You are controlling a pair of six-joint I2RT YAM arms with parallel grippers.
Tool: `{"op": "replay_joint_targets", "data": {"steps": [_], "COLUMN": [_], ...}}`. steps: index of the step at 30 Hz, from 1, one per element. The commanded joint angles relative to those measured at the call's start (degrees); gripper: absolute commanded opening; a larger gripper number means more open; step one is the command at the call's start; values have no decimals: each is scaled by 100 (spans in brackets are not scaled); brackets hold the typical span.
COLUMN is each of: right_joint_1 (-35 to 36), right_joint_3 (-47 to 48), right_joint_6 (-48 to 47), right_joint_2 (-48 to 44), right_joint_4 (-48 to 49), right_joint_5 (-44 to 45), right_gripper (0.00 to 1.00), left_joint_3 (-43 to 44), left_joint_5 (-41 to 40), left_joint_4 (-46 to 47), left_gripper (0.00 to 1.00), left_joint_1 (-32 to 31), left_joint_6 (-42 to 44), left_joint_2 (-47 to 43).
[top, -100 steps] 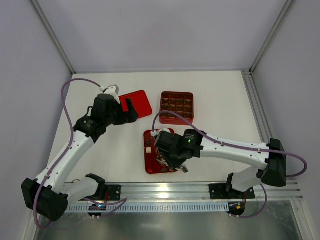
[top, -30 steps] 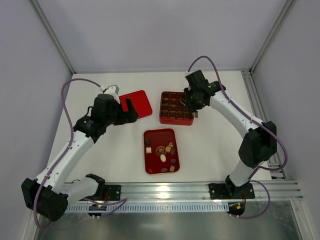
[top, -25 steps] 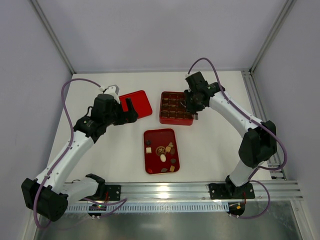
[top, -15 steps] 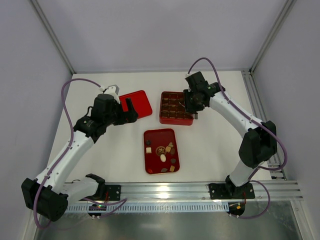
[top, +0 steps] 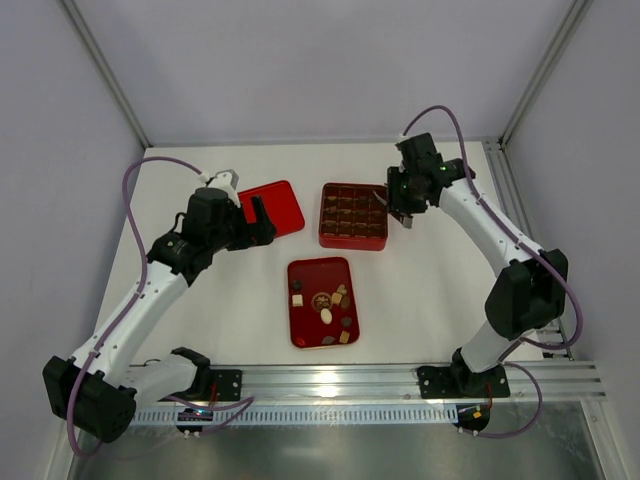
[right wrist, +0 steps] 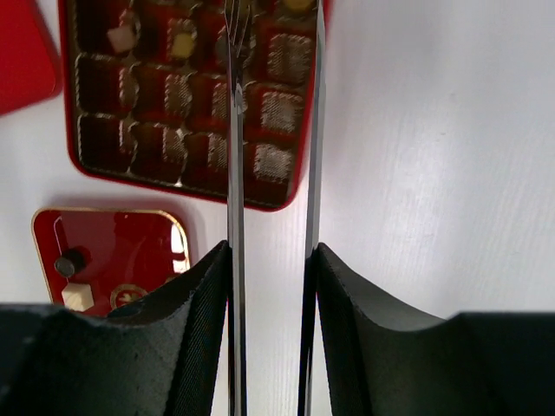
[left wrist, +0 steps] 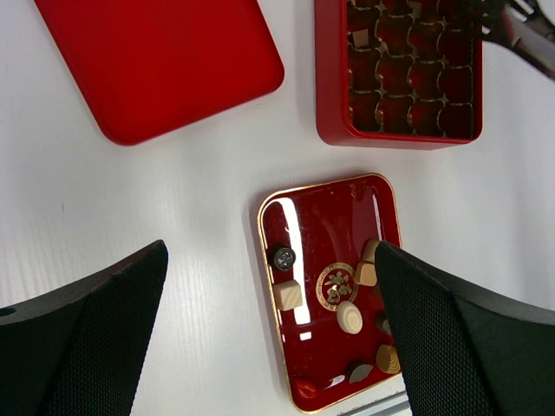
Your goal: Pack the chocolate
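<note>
Several small chocolates (top: 326, 305), dark, tan and cream, lie on the flat red tray (top: 305, 275); they also show in the left wrist view (left wrist: 288, 295). The square red box (top: 353, 238) with a brown grid holds a few pieces (right wrist: 121, 36). My right gripper (top: 402, 203) is at the box's right edge, shut on thin metal tongs (right wrist: 234, 130). The tong tips reach over the box's far compartments; I cannot tell if they hold a piece. My left gripper (top: 252, 222) is wide open and empty, high over the table left of the box (left wrist: 269, 260).
A flat red lid (top: 272, 208) lies left of the box, under my left gripper; it fills the upper left of the left wrist view (left wrist: 156, 61). White table surface lies to the right of the box and tray.
My right arm went from the tray to the box earlier. In the last half second it has shifted right and back, toward the box's right edge. The left arm has not moved.
</note>
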Motion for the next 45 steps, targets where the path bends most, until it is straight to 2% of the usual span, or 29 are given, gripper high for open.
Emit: {"op": "replay_joint_targets", "data": {"steps": [1, 4, 11, 20, 26, 39, 45], "right_joint_1": [-716, -1253, -2053, -2336, -2336, -2336, -2336], "right_joint_3": [315, 341, 525, 420, 499, 218, -36], "right_joint_6": [106, 282, 458, 318, 247, 256, 309], "right_joint_2": [-397, -292, 604, 1527, 1870, 2310, 2266], "right_joint_4": [226, 419, 963, 1202, 956, 841, 982], "right_joint_5": [-92, -84, -57, 40, -83, -110, -127], "right_gripper": [45, 45, 45, 45, 45, 59, 72], "left_joint_3": [32, 50, 85, 85, 93, 85, 93], "left_joint_5": [3, -49, -146, -208, -85, 12, 21], "left_joint_4": [70, 70, 43, 26, 26, 26, 35], "left_gripper": [100, 100, 100, 100, 100, 100, 100], "left_joint_1": [-16, -16, 2, 2, -7, 2, 2], "left_joint_6": [51, 95, 122, 139, 95, 78, 78], "left_joint_2": [-36, -133, -221, -282, -221, -107, -19]}}
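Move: The right hand holds the tongs above the right edge of the chocolate box. It is bound for the bare table to the box's right, about 7 cm ahead, 15 cm to its right and 16 cm down. The box's middle lies roughly 5 cm ahead, 8 cm left and 14 cm below; the serving tray is about 19 cm back and 14 cm left. From the left hand, the bare spot is some 14 cm ahead and 47 cm right. Right hand carries the tongs about 15 cm right, away from the box, then down 15 cm, fingers widening. ##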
